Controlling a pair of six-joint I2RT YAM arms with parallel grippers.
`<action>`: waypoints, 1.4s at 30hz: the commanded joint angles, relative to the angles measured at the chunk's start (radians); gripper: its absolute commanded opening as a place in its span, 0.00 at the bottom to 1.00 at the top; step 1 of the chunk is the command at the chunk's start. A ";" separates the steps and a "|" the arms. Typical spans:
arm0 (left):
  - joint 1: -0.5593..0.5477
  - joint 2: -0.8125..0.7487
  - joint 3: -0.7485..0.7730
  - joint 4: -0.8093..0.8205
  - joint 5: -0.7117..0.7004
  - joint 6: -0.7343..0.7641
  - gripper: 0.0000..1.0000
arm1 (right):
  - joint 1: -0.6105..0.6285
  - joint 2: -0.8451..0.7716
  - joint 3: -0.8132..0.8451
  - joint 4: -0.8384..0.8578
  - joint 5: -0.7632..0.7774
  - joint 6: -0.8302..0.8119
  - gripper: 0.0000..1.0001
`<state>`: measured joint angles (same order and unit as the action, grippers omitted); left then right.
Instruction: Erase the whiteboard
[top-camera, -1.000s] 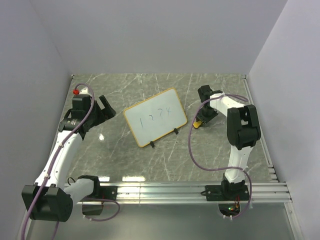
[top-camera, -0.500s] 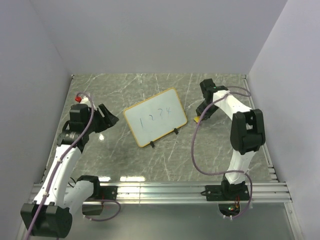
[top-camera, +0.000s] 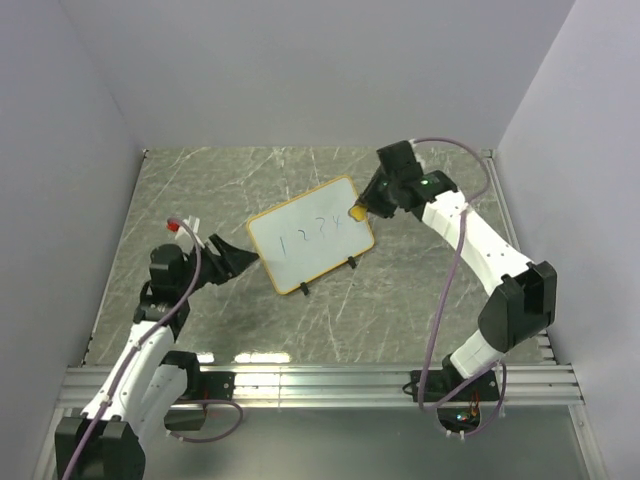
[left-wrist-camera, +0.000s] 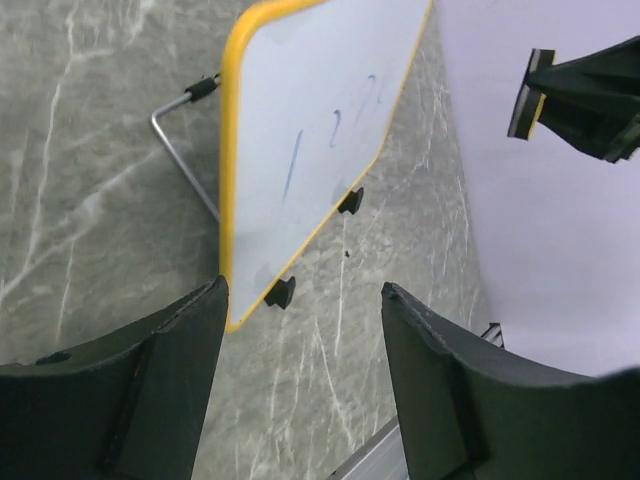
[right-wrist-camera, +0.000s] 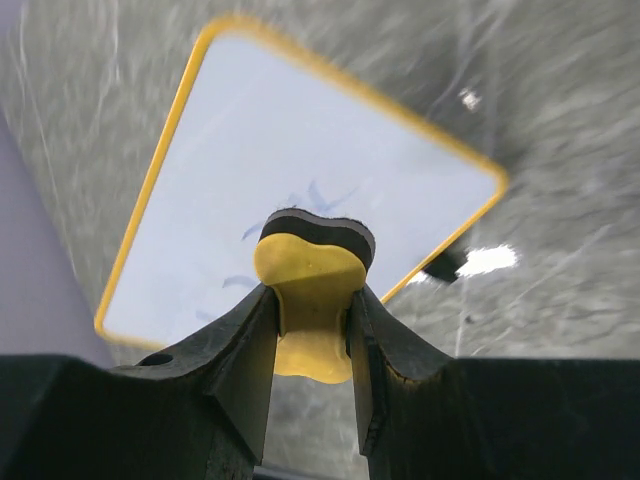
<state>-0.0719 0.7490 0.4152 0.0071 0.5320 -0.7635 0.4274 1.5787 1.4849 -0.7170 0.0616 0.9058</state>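
Observation:
The whiteboard (top-camera: 310, 238), yellow-framed with dark handwritten digits (top-camera: 318, 232), stands tilted on two small black feet mid-table. My right gripper (top-camera: 362, 207) is shut on a yellow bone-shaped eraser (right-wrist-camera: 312, 270) with a black felt face and hovers by the board's upper right corner. In the right wrist view the board (right-wrist-camera: 300, 170) fills the space beyond the eraser. My left gripper (top-camera: 246, 258) is open at the board's left corner. In the left wrist view the board (left-wrist-camera: 320, 130) lies just beyond the left gripper (left-wrist-camera: 305, 300), its corner beside the left fingertip and only marble between the jaws.
A wire stand (left-wrist-camera: 180, 150) props the board from behind. A metal rail (top-camera: 320, 380) runs along the table's near edge, past both arm bases. Walls close in the left, back and right sides. The right arm with the eraser (left-wrist-camera: 522, 95) shows in the left wrist view.
The right arm swung left from the table beside the board, carrying the eraser over its upper right corner. The left arm came down to the board's left corner and its jaws narrowed.

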 joint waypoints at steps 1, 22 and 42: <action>-0.002 -0.025 -0.088 0.278 0.034 -0.092 0.69 | 0.062 0.006 0.018 0.050 -0.026 -0.034 0.00; -0.003 0.251 -0.372 1.127 -0.029 -0.062 0.60 | 0.274 0.214 0.290 0.013 -0.016 -0.081 0.00; -0.040 0.991 -0.204 1.858 0.165 -0.235 0.32 | 0.346 0.331 0.394 -0.047 0.012 -0.117 0.00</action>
<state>-0.0898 1.7100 0.1974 1.3445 0.6880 -1.0084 0.7486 1.8839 1.8137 -0.7376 0.0456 0.8127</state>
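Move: The right hand, holding the eraser, is bound for the left end of the writing: the 1 is about 20 cm left, 3 cm back and 15 cm below; the 4 is 5 cm left, 4 cm ahead, 14 cm below. From the left hand, the board's left edge middle lies 5 cm ahead, 4 cm right and 10 cm down, its near-left corner 3 cm back, 9 cm right and 14 cm down. The left fingers come down around the whiteboard's left edge, closing to roughly half their gap, and seem to touch it; that hand sinks about 9 cm while going some 4 cm forward and finally right, its left side rolling down a little. Meanwhile the right hand keeps its grip on the eraser and carries it level some 16 cm left over the writing, turning about 20 degrees counter-clockwise and pausing before the last stretch. ##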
